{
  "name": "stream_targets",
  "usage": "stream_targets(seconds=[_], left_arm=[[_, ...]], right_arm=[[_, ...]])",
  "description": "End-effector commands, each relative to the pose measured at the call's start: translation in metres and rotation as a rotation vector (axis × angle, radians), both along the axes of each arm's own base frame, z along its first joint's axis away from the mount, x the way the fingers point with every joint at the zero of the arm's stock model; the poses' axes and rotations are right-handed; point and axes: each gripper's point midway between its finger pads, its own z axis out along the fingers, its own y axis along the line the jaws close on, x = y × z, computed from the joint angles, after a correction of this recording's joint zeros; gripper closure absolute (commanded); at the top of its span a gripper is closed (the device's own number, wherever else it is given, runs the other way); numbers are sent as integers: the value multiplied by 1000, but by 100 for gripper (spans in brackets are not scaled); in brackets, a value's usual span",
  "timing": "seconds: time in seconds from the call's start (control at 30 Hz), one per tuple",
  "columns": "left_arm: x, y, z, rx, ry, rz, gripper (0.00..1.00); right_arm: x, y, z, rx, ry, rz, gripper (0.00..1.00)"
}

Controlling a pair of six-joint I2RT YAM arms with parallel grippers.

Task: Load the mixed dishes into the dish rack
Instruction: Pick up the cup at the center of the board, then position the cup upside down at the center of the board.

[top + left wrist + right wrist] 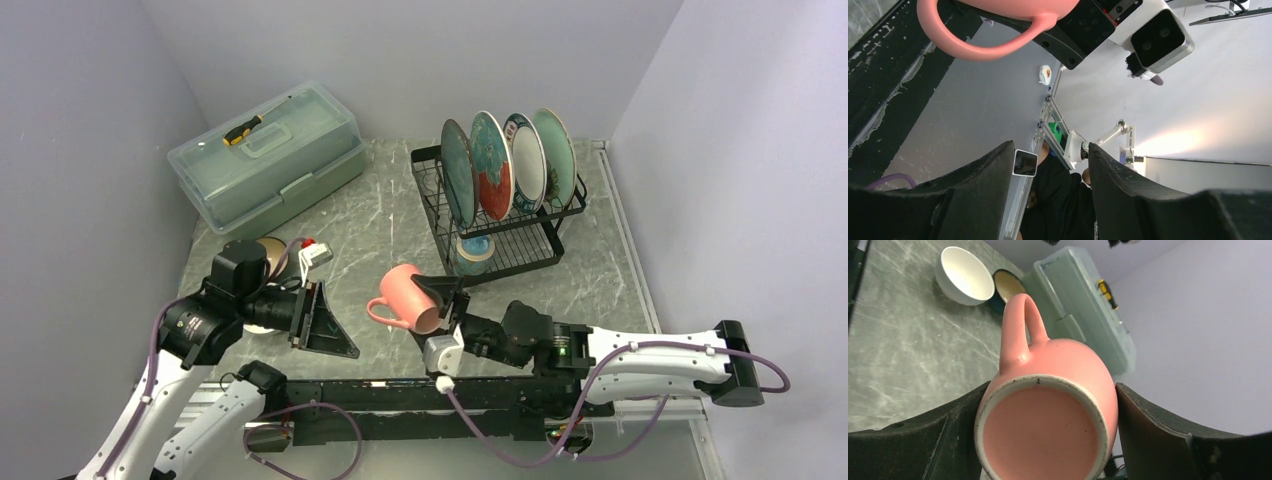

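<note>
My right gripper (432, 310) is shut on the pink mug (408, 297), which lies sideways between its fingers above the table. In the right wrist view the mug (1048, 405) shows its base, handle pointing away. My left gripper (335, 325) stands open and empty to the mug's left, jaws towards it; its own view shows the mug's handle (968, 47) overhead. The black dish rack (545, 212) holds upright a teal plate (458, 172), a teal-and-red plate (491, 165), a white dark-rimmed plate (526, 160) and a pale green plate (556, 150). A blue mug (473, 250) sits in its lower tier.
A white bowl (965, 275) and a tan bowl (1007, 285) sit side by side on the table behind my left arm. The translucent green lidded box (265, 155) stands at the back left with a yellow-and-black screwdriver (245, 128) on its lid. Walls close in on three sides.
</note>
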Motion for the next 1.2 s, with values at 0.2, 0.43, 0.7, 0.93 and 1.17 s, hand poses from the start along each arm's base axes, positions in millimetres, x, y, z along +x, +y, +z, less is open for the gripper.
stream_targets(seconds=[0.2, 0.43, 0.7, 0.93, 1.17], left_arm=[[24, -1, -19, 93, -87, 78, 40], [33, -2, -26, 120, -105, 108, 40], [38, -4, -34, 125, -91, 110, 40], [42, 0, -48, 188, -76, 137, 41], [47, 8, -72, 287, -62, 187, 42]], right_arm=[[5, -23, -6, 112, 398, -127, 88], [8, -25, -42, 68, 565, -224, 89], [10, -18, -79, 71, 701, -289, 88], [20, -1, -109, 61, 860, -312, 87], [44, 18, -133, 69, 1043, -339, 88]])
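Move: The pink cup is already pinched in my right hand, mouth out along the fingers. From there, the front end of the dish rack's lower tier lies about 26 cm ahead, 19 cm right and 24 cm down. The blue cup sits some 6 cm to the left of that front end, and the grey plate stands roughly 38 cm ahead, 8 cm right and 12 cm below my hand. From my empty left hand, the tier's front end is about 35 cm ahead, 32 cm right and 26 cm down. Keeping my right fingers shut on the cup, I lower it almost 18 cm over the bare board, with a late push of about 3 cm forward towards the rack. Meanwhile my right wrist swings some 60 degrees from sideways to point slantingly down, left and forward. My left hand, still open and empty, sinks about 5 cm and goes 4 cm forward, its fingers dipping slightly. ##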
